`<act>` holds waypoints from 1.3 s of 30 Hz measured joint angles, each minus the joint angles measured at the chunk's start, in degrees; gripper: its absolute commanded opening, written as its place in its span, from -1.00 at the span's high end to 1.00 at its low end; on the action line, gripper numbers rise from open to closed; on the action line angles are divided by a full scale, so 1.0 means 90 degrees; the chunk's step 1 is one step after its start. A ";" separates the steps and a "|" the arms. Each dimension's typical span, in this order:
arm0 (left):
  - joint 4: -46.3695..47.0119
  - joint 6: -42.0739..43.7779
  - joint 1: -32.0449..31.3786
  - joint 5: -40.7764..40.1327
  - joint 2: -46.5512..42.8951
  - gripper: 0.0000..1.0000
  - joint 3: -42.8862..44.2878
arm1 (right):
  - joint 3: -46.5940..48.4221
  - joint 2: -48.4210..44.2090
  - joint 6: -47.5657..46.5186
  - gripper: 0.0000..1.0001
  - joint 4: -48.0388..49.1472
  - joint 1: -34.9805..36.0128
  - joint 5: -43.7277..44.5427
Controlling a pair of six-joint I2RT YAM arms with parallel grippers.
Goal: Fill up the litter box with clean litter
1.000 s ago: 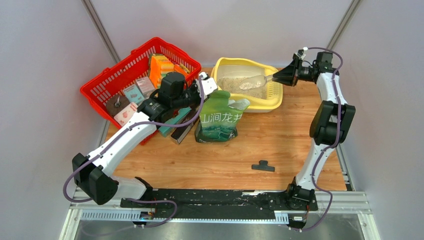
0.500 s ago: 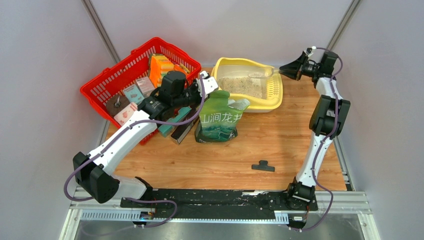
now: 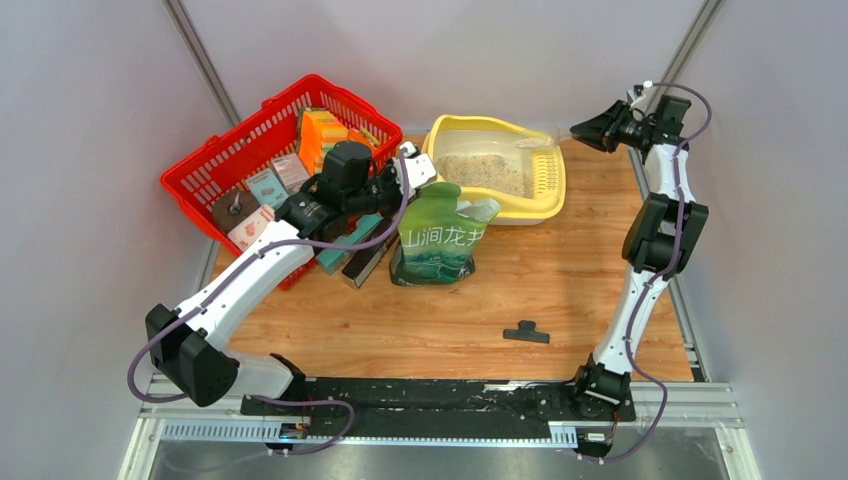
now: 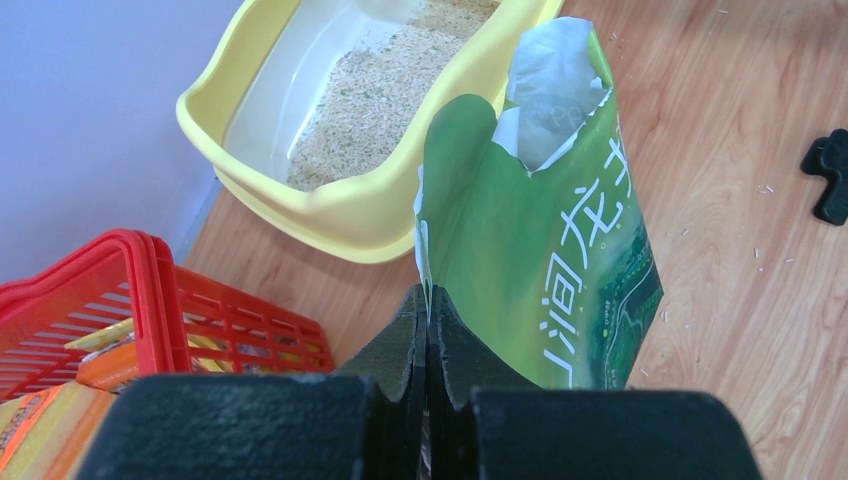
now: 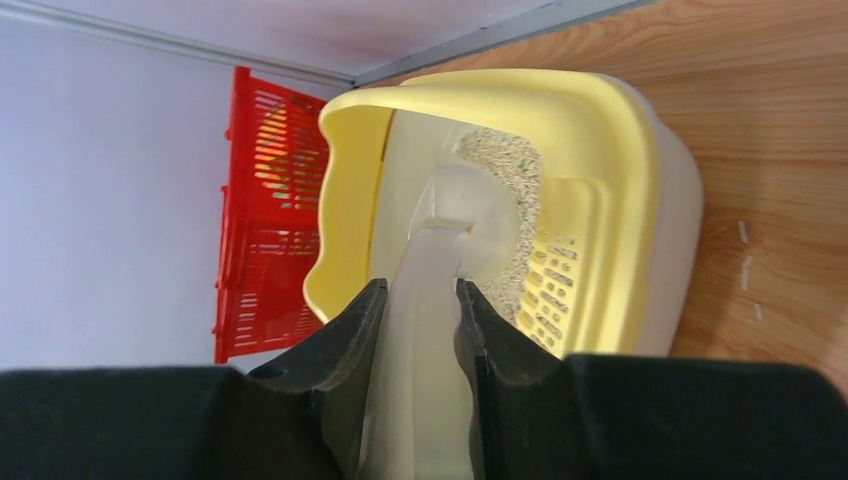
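The pale yellow litter box [image 3: 522, 207] stands at the back of the table with clean litter [image 3: 486, 172] spread over its white floor. My right gripper [image 3: 580, 129] hovers off the box's right end, shut on the handle of a translucent white scoop [image 3: 536, 143]. In the right wrist view the scoop [image 5: 440, 250] runs from between my right gripper [image 5: 420, 288] fingers into the litter box [image 5: 620, 150], its bowl turned over the litter [image 5: 510, 160]. My left gripper [image 4: 427, 295] is shut on the edge of the open green bag [image 4: 560, 250], which stands upright before the box [image 4: 350, 215].
A red mesh basket [image 3: 240, 150] full of boxes sits at the back left, with dark flat items [image 3: 355, 258] leaning beside it. A black clip [image 3: 526, 332] lies on the wood near the front. Grey walls close in on both sides.
My right gripper has lowered and drawn back to the right, rolling the scoop; the litter it carried a second ago is no longer in it. The left arm and bag have not moved.
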 measured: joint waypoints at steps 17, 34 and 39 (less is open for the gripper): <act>0.0087 -0.0168 0.0002 0.0202 -0.0284 1.00 -0.0282 | 0.0282 -0.0410 -0.1353 1.00 -0.1411 0.0029 0.1532; 0.0517 -0.0345 0.0005 0.0330 -0.0483 1.00 -0.0624 | 0.0250 -0.1469 -0.2999 1.00 -0.2293 0.0408 0.2594; 0.0699 -0.0398 0.0005 0.0372 -0.0597 1.00 -0.0804 | 0.0085 -0.1797 -0.3342 1.00 -0.2501 0.0559 0.2674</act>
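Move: The right hand already holds the clear scoop, reaching over the litter box, whose middle lies roughly 19 cm left, 3 cm ahead and 15 cm below. From that hand the green litter bag is about 34 cm left and 17 cm back, and the red basket some 72 cm left and 3 cm back. For the left hand, still pinching the bag's top, the bag's middle is about 7 cm ahead and 6 cm right, the litter box some 28 cm ahead and 21 cm right. Right hand edges right, then lifts the scoop about 6 cm and back, rolling some 25 degrees, tipping down. ##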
